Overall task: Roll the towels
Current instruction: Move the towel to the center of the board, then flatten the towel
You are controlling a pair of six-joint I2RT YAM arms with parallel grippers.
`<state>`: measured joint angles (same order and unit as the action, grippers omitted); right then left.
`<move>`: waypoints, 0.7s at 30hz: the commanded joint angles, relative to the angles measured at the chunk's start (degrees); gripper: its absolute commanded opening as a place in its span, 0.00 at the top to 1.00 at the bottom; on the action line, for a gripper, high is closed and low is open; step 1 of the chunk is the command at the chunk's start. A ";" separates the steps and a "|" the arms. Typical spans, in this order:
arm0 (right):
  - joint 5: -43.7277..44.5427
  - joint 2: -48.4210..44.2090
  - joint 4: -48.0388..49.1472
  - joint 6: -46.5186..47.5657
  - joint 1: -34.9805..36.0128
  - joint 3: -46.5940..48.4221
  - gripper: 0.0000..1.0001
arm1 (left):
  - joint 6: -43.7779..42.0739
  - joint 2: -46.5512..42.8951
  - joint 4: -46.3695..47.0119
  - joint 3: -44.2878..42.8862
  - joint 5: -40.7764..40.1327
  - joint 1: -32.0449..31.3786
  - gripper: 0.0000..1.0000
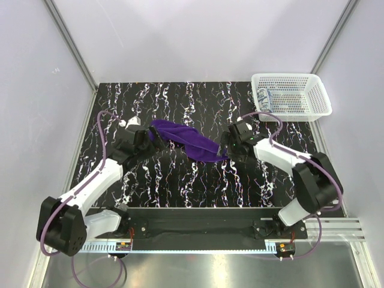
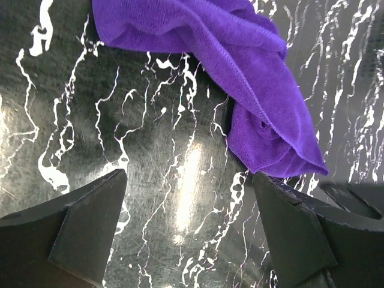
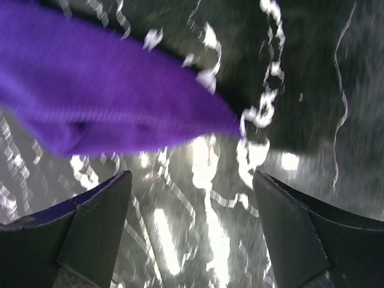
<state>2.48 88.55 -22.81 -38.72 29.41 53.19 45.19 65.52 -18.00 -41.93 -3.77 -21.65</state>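
A deep purple towel lies bunched in a long diagonal strip across the middle of the black marbled table. My left gripper is at its left end, open, with only bare table between its fingers; in the left wrist view the purple towel lies just ahead of the left gripper. My right gripper is at the strip's right end, also open and empty. In the right wrist view the purple towel lies ahead of the right gripper. A white and blue patterned towel sits in the basket.
A white plastic mesh basket stands at the back right corner of the table. Pale walls with metal rails close in the table on the left, right and back. Both arm bases are at the near edge.
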 commanded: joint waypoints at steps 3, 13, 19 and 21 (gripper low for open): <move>4.64 5.92 3.64 2.68 -1.80 3.59 0.14 | -3.35 -3.55 1.21 0.53 2.54 1.96 0.08; 3.07 11.46 8.83 5.58 -3.39 4.64 0.35 | -3.71 -3.91 3.14 4.22 5.00 3.98 0.08; -0.46 12.52 11.91 7.16 -3.48 4.82 0.60 | -3.70 -3.91 3.67 5.46 5.26 3.98 0.08; -1.51 12.08 12.87 8.30 -3.48 4.73 0.74 | -3.88 -3.90 3.59 5.55 5.09 3.98 0.08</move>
<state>3.09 100.42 -12.95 -32.45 26.09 56.77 42.37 62.26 -17.02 -36.84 0.12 -17.89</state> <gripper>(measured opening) 0.323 0.919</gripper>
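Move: The purple towel's right-hand corner, which I go for, lies about 5 cm ahead of my open right hand, some 1 cm to its right and 4 cm below. The towel's far-left end is on the board about 20 cm to that hand's left and 15 cm farther out; the white basket stands roughly 26 cm ahead and 21 cm to its right. From my left hand the corner is about 4 cm ahead, 21 cm to the right and 10 cm down. I bring my right hand down to the board and forward onto the purple towel's right corner, about 5 cm out and 3.5 cm lower: the sinking comes early, with a small swing right and back again, then I slide outward low while my fingers close around the corner, narrowing from wide open to about a third. My left hand, empty and still open, eases a couple of centimetres down, left and back. ##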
